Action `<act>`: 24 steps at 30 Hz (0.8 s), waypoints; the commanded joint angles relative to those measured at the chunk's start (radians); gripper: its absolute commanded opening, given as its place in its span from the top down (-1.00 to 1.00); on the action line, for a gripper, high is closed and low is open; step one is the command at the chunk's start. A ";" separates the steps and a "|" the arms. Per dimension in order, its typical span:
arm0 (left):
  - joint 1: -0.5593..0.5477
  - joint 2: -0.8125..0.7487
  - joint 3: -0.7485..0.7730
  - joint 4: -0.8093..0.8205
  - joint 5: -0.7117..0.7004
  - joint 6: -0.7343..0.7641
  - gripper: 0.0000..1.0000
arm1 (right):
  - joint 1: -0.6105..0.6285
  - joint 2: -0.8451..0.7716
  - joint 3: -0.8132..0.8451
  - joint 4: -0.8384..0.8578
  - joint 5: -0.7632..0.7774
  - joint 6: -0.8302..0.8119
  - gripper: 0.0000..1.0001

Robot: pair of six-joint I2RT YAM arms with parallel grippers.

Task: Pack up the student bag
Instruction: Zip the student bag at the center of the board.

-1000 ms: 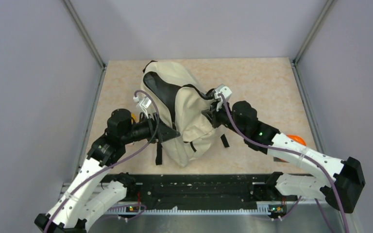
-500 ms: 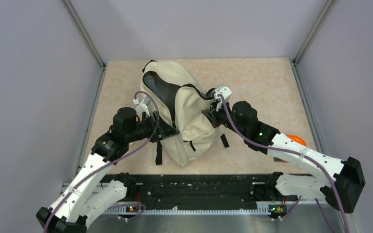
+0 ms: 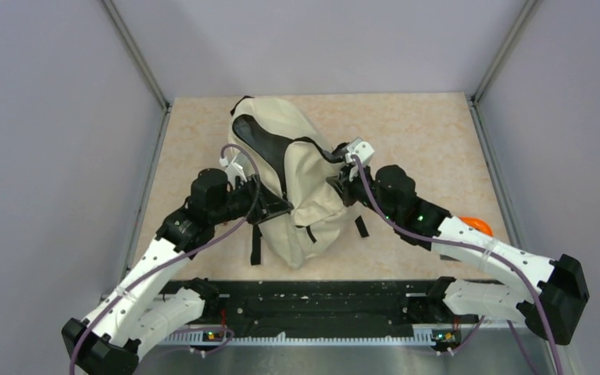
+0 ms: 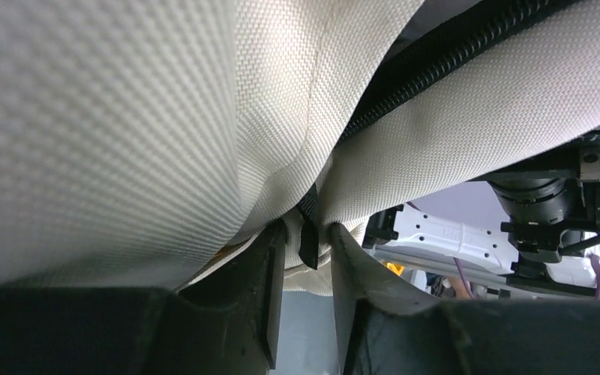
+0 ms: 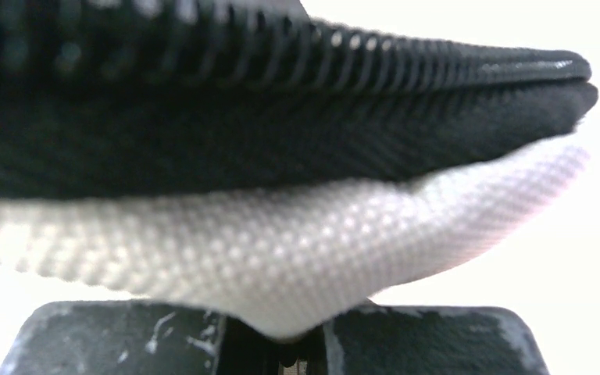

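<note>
The student bag (image 3: 306,181), a big cream backpack with black straps, lies in the middle of the table with its dark mouth (image 3: 259,141) facing up and to the left. My left gripper (image 3: 275,208) is pushed against the bag's left side. In the left wrist view the left gripper (image 4: 307,230) stands narrowly open, with a fold of cream fabric and a black tab (image 4: 308,242) between its fingers (image 4: 269,273). My right gripper (image 3: 342,186) is shut on the bag's right zipper edge. In the right wrist view cream cloth (image 5: 281,250) is pinched in the right gripper (image 5: 301,334) under the black zipper (image 5: 320,47).
An orange object (image 3: 478,224) shows partly behind my right forearm near the table's right edge. Grey walls enclose the table on three sides. A black rail (image 3: 320,305) runs along the near edge between the arm bases.
My left arm has moved forward and right, into the bag's left side, and its jaws have narrowed around the fabric fold. The right gripper has kept its hold and hardly moved.
</note>
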 commanded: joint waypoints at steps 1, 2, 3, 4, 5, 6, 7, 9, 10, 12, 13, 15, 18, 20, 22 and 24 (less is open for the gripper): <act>-0.017 0.029 0.030 0.054 -0.043 -0.012 0.46 | 0.012 -0.026 -0.002 0.068 0.021 -0.017 1.00; -0.017 0.029 0.030 0.052 -0.054 -0.013 0.54 | 0.012 -0.026 -0.002 0.068 0.020 -0.018 1.00; -0.017 0.026 0.032 0.051 -0.066 -0.016 0.62 | 0.012 -0.026 -0.003 0.067 0.019 -0.018 1.00; -0.019 0.023 0.031 0.051 -0.078 -0.020 0.70 | 0.012 -0.027 -0.003 0.067 0.018 -0.018 1.00; -0.019 0.018 0.032 0.051 -0.095 -0.023 0.77 | 0.013 -0.026 -0.005 0.067 0.018 -0.019 1.00; -0.019 0.013 0.033 0.052 -0.105 -0.024 0.87 | 0.012 -0.026 -0.007 0.067 0.019 -0.020 1.00; -0.019 0.008 0.035 0.054 -0.114 -0.024 0.99 | 0.012 -0.025 -0.009 0.067 0.022 -0.021 1.00; -0.019 -0.004 0.041 0.064 -0.133 -0.024 1.00 | 0.012 -0.024 -0.013 0.064 0.030 -0.023 1.00; -0.019 -0.013 0.041 0.078 -0.140 -0.025 1.00 | 0.012 -0.023 -0.016 0.066 0.035 -0.026 1.00; -0.018 -0.030 0.038 0.111 -0.156 -0.032 1.00 | 0.012 -0.019 -0.024 0.067 0.043 -0.029 1.00; -0.018 -0.041 0.033 0.122 -0.167 -0.035 1.00 | 0.012 -0.020 -0.027 0.065 0.047 -0.028 1.00; -0.019 -0.059 0.024 0.136 -0.188 -0.033 1.00 | 0.012 -0.021 -0.030 0.062 0.054 -0.028 1.00; -0.018 -0.087 0.009 0.137 -0.205 -0.017 1.00 | 0.012 -0.029 -0.038 0.061 0.068 -0.023 1.00; -0.018 -0.107 -0.001 0.135 -0.208 -0.008 1.00 | 0.012 -0.034 -0.043 0.062 0.072 -0.021 1.00; -0.018 -0.123 -0.017 0.139 -0.209 -0.007 1.00 | 0.012 -0.038 -0.045 0.064 0.070 -0.018 1.00; -0.017 -0.132 -0.031 0.144 -0.205 -0.013 0.96 | 0.013 -0.038 -0.045 0.064 0.063 -0.014 1.00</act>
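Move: The black zip pull hangs between the left hand's half-open fingertips, about 1 cm ahead and 1 cm to the right, level with them. The bag edge held by the right hand is some 5 cm ahead and 10 cm right, about 2 cm higher; the middle of the open zip mouth is about 13 cm ahead and 4 cm left, roughly 3 cm up. From the right hand the pull lies about 6 cm back, 9 cm left and 2 cm lower. The left hand eases about 1 cm forward as its fingers shut fully on the zip pull, then, keeping them shut, draws roughly 2 cm to the left and a good 1 cm up, turning nearly 10 degrees counter-clockwise and tipping its fingers up a little. The right hand stays almost in place, still pinching the cloth beside the zip to hold that side of the bag against the pull. ##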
